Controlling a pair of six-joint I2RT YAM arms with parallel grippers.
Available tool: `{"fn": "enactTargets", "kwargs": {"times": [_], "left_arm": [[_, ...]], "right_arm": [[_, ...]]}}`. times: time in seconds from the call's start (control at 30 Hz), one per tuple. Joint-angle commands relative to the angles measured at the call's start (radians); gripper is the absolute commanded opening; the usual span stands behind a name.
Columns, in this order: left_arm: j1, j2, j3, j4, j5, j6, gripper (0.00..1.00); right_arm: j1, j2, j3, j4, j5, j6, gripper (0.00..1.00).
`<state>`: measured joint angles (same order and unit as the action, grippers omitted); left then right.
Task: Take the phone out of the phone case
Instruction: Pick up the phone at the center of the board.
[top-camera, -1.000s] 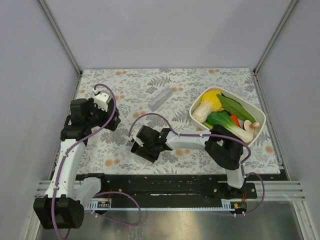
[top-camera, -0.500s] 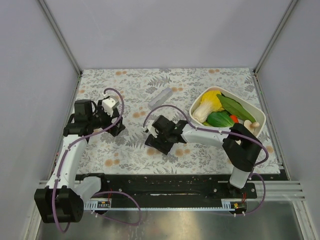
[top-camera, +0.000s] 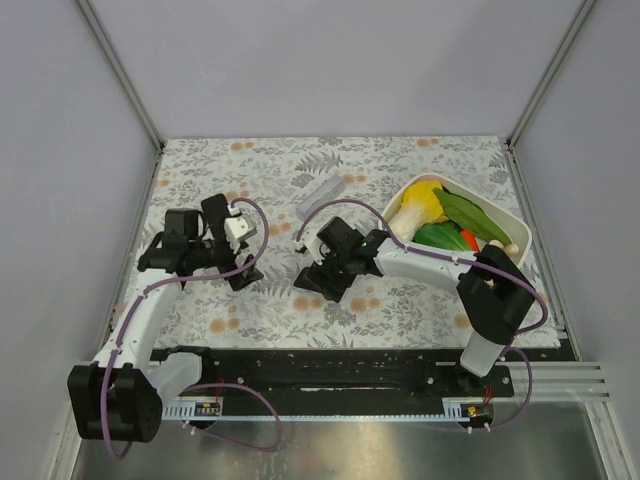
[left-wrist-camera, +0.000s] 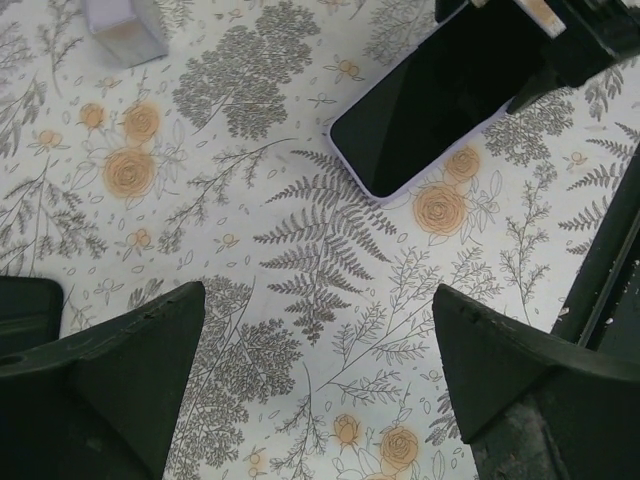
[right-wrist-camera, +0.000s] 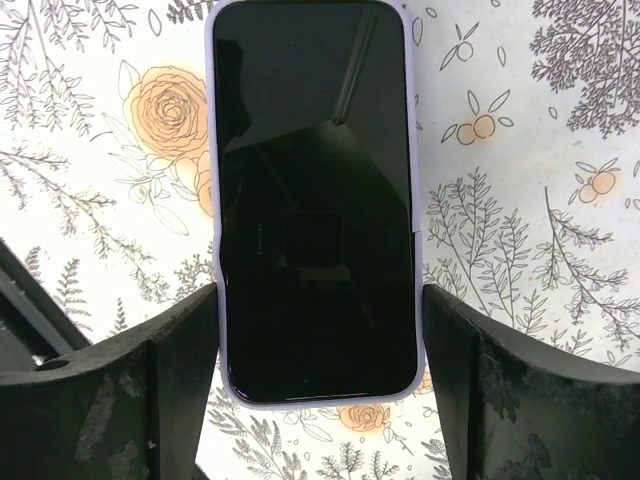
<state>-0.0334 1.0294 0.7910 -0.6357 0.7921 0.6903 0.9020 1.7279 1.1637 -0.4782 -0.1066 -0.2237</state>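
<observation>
The phone (right-wrist-camera: 315, 200), its dark screen facing up, sits inside a lavender phone case (right-wrist-camera: 212, 150) on the floral table cover. My right gripper (right-wrist-camera: 320, 295) straddles its near end, with a finger pressed against each long side of the case. From above, the phone (top-camera: 311, 281) pokes out of the right gripper (top-camera: 322, 272) left of centre. Its free end (left-wrist-camera: 440, 100) shows at the upper right of the left wrist view. My left gripper (left-wrist-camera: 318, 292) hovers open over bare cloth to the phone's left, nothing between its fingers; from above, the left gripper (top-camera: 243, 272) is apart from the phone.
A white bowl (top-camera: 521, 243) of toy vegetables stands at the right. A pale oblong box (top-camera: 320, 195) lies behind the phone, and the same box (left-wrist-camera: 120, 25) shows in the left wrist view. Grey walls enclose the table on three sides.
The right gripper has carried the phone rightward and away from the near edge. The left gripper has swung right toward the middle and now sits closer to the phone.
</observation>
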Motion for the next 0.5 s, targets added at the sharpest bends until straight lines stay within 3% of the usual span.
{"fn": "enactTargets", "kwargs": {"times": [0.0, 0.47], "left_arm": [[-0.043, -0.022, -0.038, 0.051, 0.078, 0.097, 0.99], [-0.367, 0.04, -0.113, 0.31, -0.175, 0.066, 0.99]], "right_arm": [[-0.043, -0.071, 0.042, -0.014, -0.126, 0.023, 0.0], [-0.146, 0.013, 0.1, -0.046, -0.33, 0.116, 0.0]]}}
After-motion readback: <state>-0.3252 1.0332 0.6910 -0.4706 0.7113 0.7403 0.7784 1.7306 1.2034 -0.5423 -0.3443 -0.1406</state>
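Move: The cased phone is already pinched and off the table in the right hand; its middle lies about 4 cm left of that hand, 1 cm ahead and 1 cm below. From the open left hand, its middle is some 18 cm to the right, nearly level fore-and-aft and roughly 9 cm lower. The pale block lies about 23 cm ahead and 18 cm right of the left hand, the black pad about 19 cm ahead and 9 cm left, both some 12 cm below. Rightward, about 6 cm, with a couple of centimetres back and down, the left hand closes in on the phone's free left end, wide open and turning clockwise some 15 degrees, still touching nothing. The right hand keeps its pinch on the case's long edges and nearly holds its place, rising about 1 cm while it tilts the far edge down and the left end up, some 15 degrees in all. ##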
